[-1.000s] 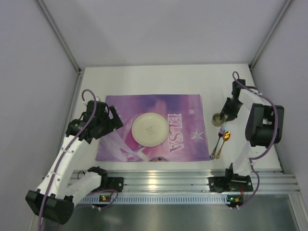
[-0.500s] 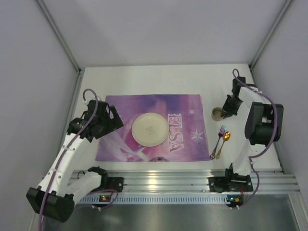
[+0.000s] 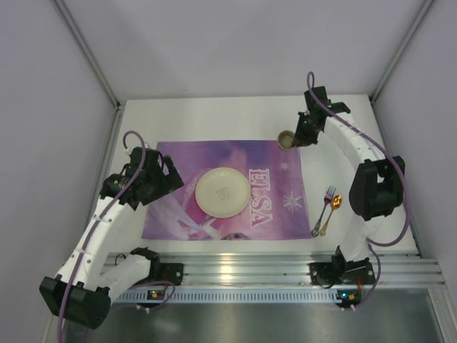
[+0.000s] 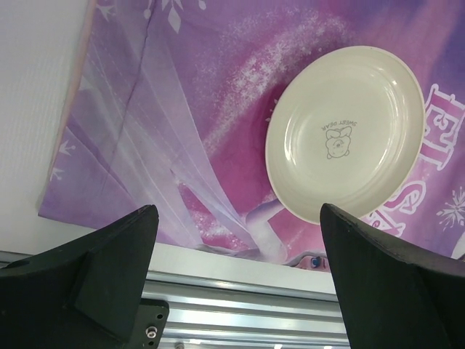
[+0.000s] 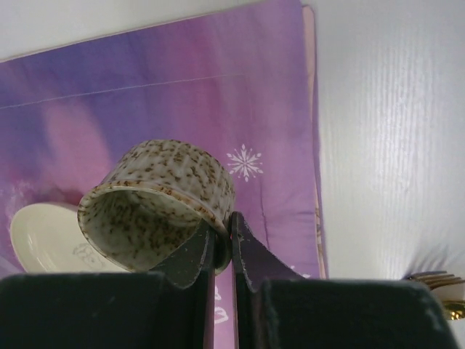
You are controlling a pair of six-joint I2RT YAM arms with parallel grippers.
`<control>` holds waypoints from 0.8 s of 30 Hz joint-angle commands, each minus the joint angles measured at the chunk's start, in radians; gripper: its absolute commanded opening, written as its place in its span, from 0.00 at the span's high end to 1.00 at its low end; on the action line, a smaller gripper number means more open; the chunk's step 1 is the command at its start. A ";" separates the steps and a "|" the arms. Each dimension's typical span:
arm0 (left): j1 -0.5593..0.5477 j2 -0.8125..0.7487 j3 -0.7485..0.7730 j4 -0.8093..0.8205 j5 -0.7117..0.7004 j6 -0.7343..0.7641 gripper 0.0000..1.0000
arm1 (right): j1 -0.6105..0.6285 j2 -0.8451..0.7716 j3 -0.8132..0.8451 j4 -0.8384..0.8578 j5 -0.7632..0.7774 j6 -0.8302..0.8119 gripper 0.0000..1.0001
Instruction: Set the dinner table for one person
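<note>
On the white dinner table (image 3: 228, 118) lies a purple ELSA placemat (image 3: 271, 161) with a cream plate (image 3: 223, 191) at its middle. A speckled brown cup (image 3: 287, 139) hangs above the mat's far right corner, my right gripper (image 3: 298, 136) shut on its rim. The right wrist view shows the cup (image 5: 156, 200) tilted, one finger inside and one outside the wall at the right gripper (image 5: 224, 236). Open and holding nothing, my left gripper (image 3: 166, 179) hovers over the mat's left part; beyond the tip of its right finger the left wrist view shows the plate (image 4: 345, 134).
A fork (image 3: 323, 209) and a gold spoon (image 3: 330, 213) lie side by side on the table right of the mat. A ribbed silver rail (image 3: 243, 268) runs along the near edge. Grey walls close in the table on three sides.
The right gripper has lifted the cup from the table right of the mat and carried it left and farther back, over the mat's far right corner. The left arm has barely moved.
</note>
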 commanded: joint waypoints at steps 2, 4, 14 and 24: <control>0.002 -0.051 0.052 0.008 -0.011 -0.017 0.02 | 0.030 0.141 0.091 -0.023 0.022 0.020 1.00; 0.002 -0.057 0.058 -0.006 -0.013 -0.019 0.02 | 0.043 0.170 0.118 -0.024 0.024 0.022 1.00; 0.003 -0.086 0.050 -0.037 -0.031 -0.007 0.02 | 0.083 0.285 0.166 0.009 -0.004 0.025 1.00; 0.002 -0.071 0.053 -0.038 -0.037 0.015 0.01 | 0.086 0.320 0.103 0.068 -0.048 0.006 0.96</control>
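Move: The right hand holds the mug by its rim, the mug hanging off its left side. The bare spot near the placemat's far right corner, where it goes, lies about 2 cm ahead, 7 cm left and 15 cm below. The plate's middle is some 12 cm back and 27 cm left; the fork is some 19 cm back and 11 cm right. From the left hand that spot is roughly 19 cm ahead, 36 cm right and 18 cm below. The right hand lowers the mug about 9 cm towards the far right part of the placemat, nearly all of it in the first half, while carrying it some 4 cm left and a little forward, then eases on left almost level, low over the cloth. Its fingers keep their pinch on the mug's wall and tip about 10 degrees nearer to pointing straight down, while the empty left hand, still wide open, rises about 2 cm. ##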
